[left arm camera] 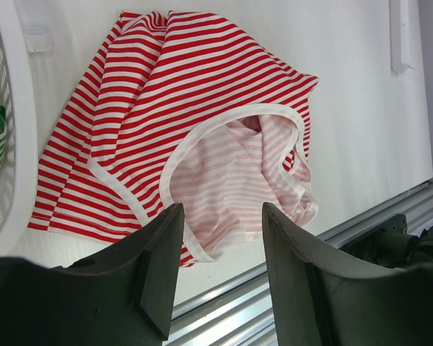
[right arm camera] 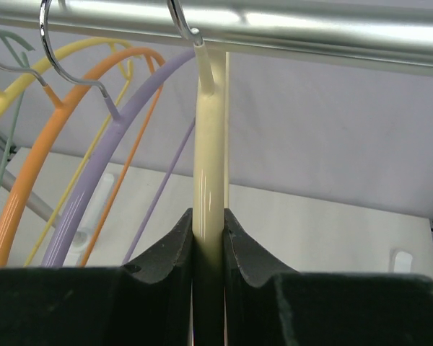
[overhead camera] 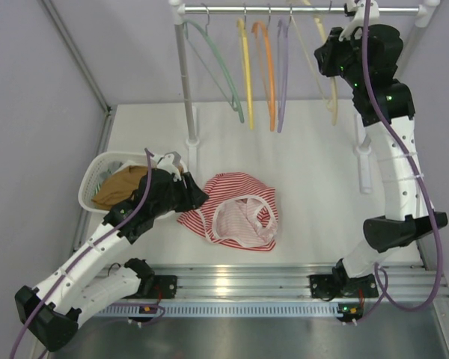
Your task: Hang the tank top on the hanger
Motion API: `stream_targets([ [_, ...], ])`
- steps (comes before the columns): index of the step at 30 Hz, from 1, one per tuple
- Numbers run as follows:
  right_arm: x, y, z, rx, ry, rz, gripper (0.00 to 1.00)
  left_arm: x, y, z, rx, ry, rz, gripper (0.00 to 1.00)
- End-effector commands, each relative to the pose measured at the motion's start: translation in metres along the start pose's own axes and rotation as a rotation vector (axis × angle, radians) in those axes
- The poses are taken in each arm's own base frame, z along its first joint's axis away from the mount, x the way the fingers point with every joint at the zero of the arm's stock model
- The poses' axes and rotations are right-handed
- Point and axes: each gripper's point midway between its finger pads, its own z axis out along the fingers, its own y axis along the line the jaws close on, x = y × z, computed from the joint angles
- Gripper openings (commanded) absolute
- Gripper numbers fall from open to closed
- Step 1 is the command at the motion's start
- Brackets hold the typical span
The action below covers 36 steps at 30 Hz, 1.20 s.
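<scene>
The tank top (overhead camera: 236, 209), red-and-white striped with pale trim, lies crumpled on the white table; the left wrist view shows its pale inside (left arm camera: 187, 108) turned up. My left gripper (overhead camera: 198, 196) hovers at the garment's left edge, open, with nothing between its fingers (left arm camera: 220, 209). The hanger (overhead camera: 328, 82), thin and cream-yellow, hangs by its metal hook from the rail at the top right. My right gripper (overhead camera: 335, 54) is up at the rail, shut on the hanger's arm some way below the hook, its jaws pressed to both sides (right arm camera: 208, 213).
A white laundry basket (overhead camera: 97, 168) holding a tan garment (overhead camera: 120, 187) stands left of my left arm. Green (overhead camera: 217, 67), yellow (overhead camera: 245, 75), orange (overhead camera: 269, 75) and purple (overhead camera: 283, 75) hangers hang on the rod (overhead camera: 307, 10). The rack post (overhead camera: 185, 82) rises behind the tank top.
</scene>
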Motion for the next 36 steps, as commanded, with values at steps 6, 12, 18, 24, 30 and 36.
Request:
stream_targets([
  [6,-0.043,0.013,-0.031,-0.043,-0.144,0.022,0.0,-0.004,-0.004,0.0,0.02,-0.02,0.015,0.54],
  [12,-0.031,0.012,-0.05,-0.025,-0.113,0.036,0.0,-0.002,-0.005,0.004,0.026,-0.013,0.009,0.56],
  [18,0.0,0.009,-0.077,-0.003,-0.032,0.061,0.0,0.004,-0.002,0.01,0.02,0.01,-0.001,0.57],
  [24,0.078,0.021,-0.123,-0.048,0.115,0.162,0.0,0.029,0.012,0.019,-0.011,0.076,-0.044,0.57],
  [30,0.178,0.076,-0.182,-0.211,0.326,0.23,0.0,0.063,0.02,0.031,-0.055,0.133,-0.067,0.55],
  [36,0.249,0.113,-0.239,-0.294,0.452,0.275,0.0,0.083,0.01,0.04,-0.133,0.107,-0.029,0.53],
])
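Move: The right hand already grips the pale yellow hanger; the tank top it is bound for lies some 21 cm back, 21 cm to the left and 46 cm below. The purple hanger hangs about 9 cm to its left, roughly level with it, 4 cm lower. From the left hand the tank top's middle is about 2 cm ahead, 8 cm right and 18 cm down; the basket is 10 cm ahead, 23 cm left, 15 cm down. Back and down, slowly at first and then in a fast sweep, the right hand carries the pinched hanger away from the rail towards the tank top, about 26 cm back and 22 cm down, tipping nose-down some 30 degrees and turning counter-clockwise. The left hand waits, then sinks 9 cm and eases back and slightly right, half-open, towards the tank top's near edge. ##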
